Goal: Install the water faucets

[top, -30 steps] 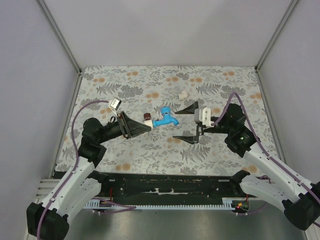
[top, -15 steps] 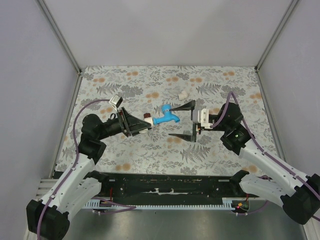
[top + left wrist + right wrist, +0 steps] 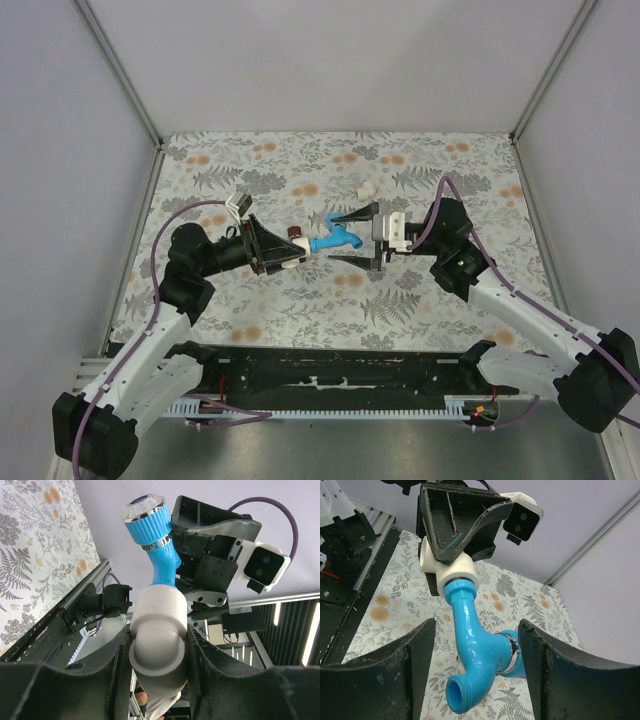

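Observation:
The bright blue water faucet point(image 3: 335, 238) hangs in the air over the middle of the table. Its threaded end sits in a white elbow fitting point(image 3: 159, 635). My left gripper point(image 3: 285, 248) is shut on that fitting, one finger against each side. A dark red-brown piece point(image 3: 293, 233) shows at the fitting, beside the left fingertips. My right gripper point(image 3: 477, 675) is open and straddles the blue faucet point(image 3: 480, 655), with a gap on each side. The spout mouth points toward the right wrist camera and the ribbed handle point(image 3: 147, 515) lies near one right finger.
A small white stubby fitting point(image 3: 366, 189) lies on the floral table point(image 3: 450, 170) behind the grippers. Pale walls close in the left, right and back sides. A black rail point(image 3: 330, 370) runs along the near edge.
My right gripper has moved left to the blue faucet and its jaws have narrowed around it. The left gripper has kept its hold on the fitting and shifted slightly.

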Available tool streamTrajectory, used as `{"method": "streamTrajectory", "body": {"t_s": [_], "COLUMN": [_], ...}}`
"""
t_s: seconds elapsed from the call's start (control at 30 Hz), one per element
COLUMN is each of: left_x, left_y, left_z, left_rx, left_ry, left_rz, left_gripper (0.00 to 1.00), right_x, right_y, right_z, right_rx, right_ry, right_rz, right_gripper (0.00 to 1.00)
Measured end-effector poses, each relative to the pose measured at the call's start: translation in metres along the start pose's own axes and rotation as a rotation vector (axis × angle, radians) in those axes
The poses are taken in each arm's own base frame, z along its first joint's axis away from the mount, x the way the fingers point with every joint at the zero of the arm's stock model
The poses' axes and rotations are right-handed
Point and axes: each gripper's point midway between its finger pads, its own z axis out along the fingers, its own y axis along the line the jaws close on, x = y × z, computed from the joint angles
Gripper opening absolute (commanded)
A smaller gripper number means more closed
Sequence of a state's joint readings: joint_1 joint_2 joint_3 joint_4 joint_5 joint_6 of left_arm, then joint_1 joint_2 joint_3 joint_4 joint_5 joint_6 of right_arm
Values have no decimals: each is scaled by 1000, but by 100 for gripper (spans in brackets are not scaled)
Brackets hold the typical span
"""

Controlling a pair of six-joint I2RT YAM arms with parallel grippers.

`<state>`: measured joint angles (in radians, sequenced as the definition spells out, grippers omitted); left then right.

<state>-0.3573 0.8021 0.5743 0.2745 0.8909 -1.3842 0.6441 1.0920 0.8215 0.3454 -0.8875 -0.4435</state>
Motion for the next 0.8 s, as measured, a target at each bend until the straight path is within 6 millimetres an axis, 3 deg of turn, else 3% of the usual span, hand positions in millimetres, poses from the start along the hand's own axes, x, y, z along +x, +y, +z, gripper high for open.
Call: {"method": "streamTrajectory", "body": {"t_s": [0.33, 0.4, 0.6, 0.8], "left_x": [2, 3, 7, 10], "left_y": [-2, -4, -6, -3], "left_z": [2, 3, 2, -5], "left_rx": [-20, -21, -36, -47], "left_ry": [31, 46, 91, 133], "left_rz": [-35, -38, 76, 409], "left_gripper": [2, 2, 2, 2], "right_x": [-5, -7, -13, -12], "right_y": [-6, -7, -6, -1], "right_z": [0, -1, -2, 2], "right_rx": [28, 33, 39, 33], "right_ry": [8, 14, 70, 171], "right_rz": [-3, 12, 223, 566], "right_gripper": [20, 6, 4, 4]}}
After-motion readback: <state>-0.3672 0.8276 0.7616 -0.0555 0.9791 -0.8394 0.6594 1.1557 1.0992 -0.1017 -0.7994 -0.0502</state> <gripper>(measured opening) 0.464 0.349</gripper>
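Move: The blue faucet's body is already between my open right fingers, its middle roughly 1 cm to the left of that hand. The white elbow it sits in lies about 8 cm left and 2 cm back, at much the same height. From my left hand, still holding that elbow, the blue faucet is some 10 cm right and 3 cm ahead. The brown faucet lies on the table about 13 cm ahead of my left hand, 25 cm below. I shut my right fingers from wide open onto the blue faucet's body, lifting that hand barely 1 cm, then roll it some 30 degrees about its own finger line, clockwise seen from behind the right hand, forward side going down. My left hand keeps its grip on the white elbow and counter-rolls about 20 degrees, easing back 1 cm. ##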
